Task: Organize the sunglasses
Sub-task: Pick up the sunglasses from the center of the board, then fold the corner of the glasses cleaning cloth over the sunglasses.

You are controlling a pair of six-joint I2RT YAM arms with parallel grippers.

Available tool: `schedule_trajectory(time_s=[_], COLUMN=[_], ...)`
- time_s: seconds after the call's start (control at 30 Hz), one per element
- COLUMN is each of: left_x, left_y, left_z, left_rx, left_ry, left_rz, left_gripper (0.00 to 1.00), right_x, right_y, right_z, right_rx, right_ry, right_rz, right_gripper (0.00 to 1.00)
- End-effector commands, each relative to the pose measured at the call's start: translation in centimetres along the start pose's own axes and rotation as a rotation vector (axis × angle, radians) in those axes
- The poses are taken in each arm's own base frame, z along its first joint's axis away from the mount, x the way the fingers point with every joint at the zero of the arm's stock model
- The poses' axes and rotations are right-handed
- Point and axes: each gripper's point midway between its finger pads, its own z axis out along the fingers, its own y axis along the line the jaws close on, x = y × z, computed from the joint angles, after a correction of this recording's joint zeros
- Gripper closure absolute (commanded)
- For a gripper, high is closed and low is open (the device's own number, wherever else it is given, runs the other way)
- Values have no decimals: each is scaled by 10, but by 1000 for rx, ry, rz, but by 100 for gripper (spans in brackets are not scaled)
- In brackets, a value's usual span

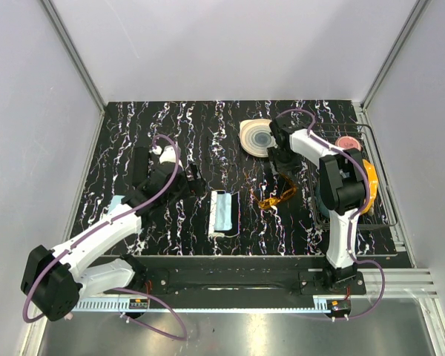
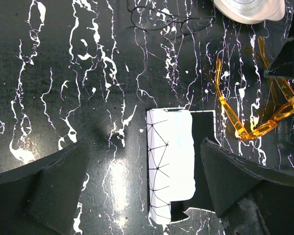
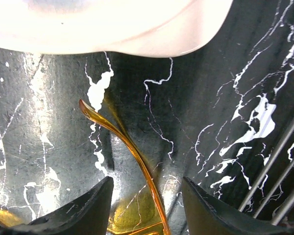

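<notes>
The sunglasses (image 1: pixel 277 199) lie on the black marbled table, amber and translucent, with their arms unfolded. My right gripper (image 1: pixel 284 178) hangs just over them. In the right wrist view one thin amber arm (image 3: pixel 132 152) runs up between the fingers of that gripper (image 3: pixel 147 182), which is open and touches nothing. My left gripper (image 1: pixel 195 185) is open over the table left of centre. In its wrist view the left gripper (image 2: pixel 143 147) straddles a white oblong box (image 2: pixel 169 161) that lies on a flat black case (image 2: pixel 203 132). The sunglasses (image 2: pixel 257 128) show to the right.
A pale plate (image 1: pixel 256 137) sits behind the sunglasses, close to the right gripper. A thin wire-framed pair of glasses (image 2: pixel 166 19) lies beyond the white box (image 1: pixel 222 213). A wire dish rack (image 1: pixel 378 185) with an orange and a pink item stands along the right edge.
</notes>
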Motion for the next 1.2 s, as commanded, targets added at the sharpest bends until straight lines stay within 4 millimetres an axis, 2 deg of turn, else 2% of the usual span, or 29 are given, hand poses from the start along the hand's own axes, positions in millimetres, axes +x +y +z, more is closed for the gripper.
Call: schedule_trajectory(time_s=[0.0, 0.13, 0.23, 0.37, 0.4, 0.47, 0.5, 0.6, 0.63, 0.73, 0.93, 1.1, 1.13, 1.17], left_x=[-19, -22, -22, -24, -24, -28, -29, -41, -44, -53, -71, -87, -96, -100], left_y=[-6, 0, 3, 7, 8, 9, 9, 8, 8, 7, 4, -5, -9, -12], left_z=[-2, -1, -2, -3, -2, -3, -5, -12, -13, -19, -30, -41, -47, -50], left_rx=[25, 12, 9, 1, -1, -3, -2, 5, 7, 15, 24, 52, 66, 75], left_ry=[-50, -56, -58, -63, -64, -70, -74, -112, -121, -151, -186, -207, -224, -228], left_rz=[6, 5, 0, 0, -1, -6, -7, -11, -12, -13, -7, 2, 0, 6], left_gripper=[1, 1, 1, 1, 1, 1, 1, 1, 1, 1, 1, 1, 1, 3], right_x=[2, 8, 10, 8, 7, 6, 4, -4, -5, -12, -21, -29, -30, -30], right_y=[6, 4, 5, 12, 11, 12, 12, 9, 8, 3, -12, -16, -13, -13], right_z=[-1, 9, 11, 9, 9, 8, 4, -2, -4, -14, -50, -104, -113, -129], right_rx=[-54, -35, -38, -75, -75, -84, -88, -79, -75, -52, -7, -39, -63, -83], right_ry=[23, 52, 62, 52, 46, 41, 31, -7, -14, -50, -153, -290, -315, -359], right_rz=[-40, -37, -32, -30, -30, -33, -34, -42, -43, -45, -22, -7, -11, -8], right_gripper=[35, 34, 37, 52, 60, 67, 76, 91, 100, 100, 100, 100, 100, 100])
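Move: Just under the right fingers, which straddle its right temple, lie the orange sunglasses; their middle is about 4 cm back, 5 cm left and 1 cm below. The plate's middle is some 15 cm ahead and 8 cm left, the wire rack's about 24 cm right and level, and the mask case's roughly 14 cm back and 22 cm left. From the left hand, the sunglasses are some 7 cm ahead, 25 cm right and 14 cm below. Settling about 1 cm down and slightly back over the sunglasses, the right hand shuts from half open and pinches the right temple near its mid-length, then lifts quickly, about 8 cm from its lowest point, its fingers swinging some 15 degrees outward. Meanwhile the left hand, wide open and empty, rises about 5 cm and drifts some 3 cm left, away from the mask case. ##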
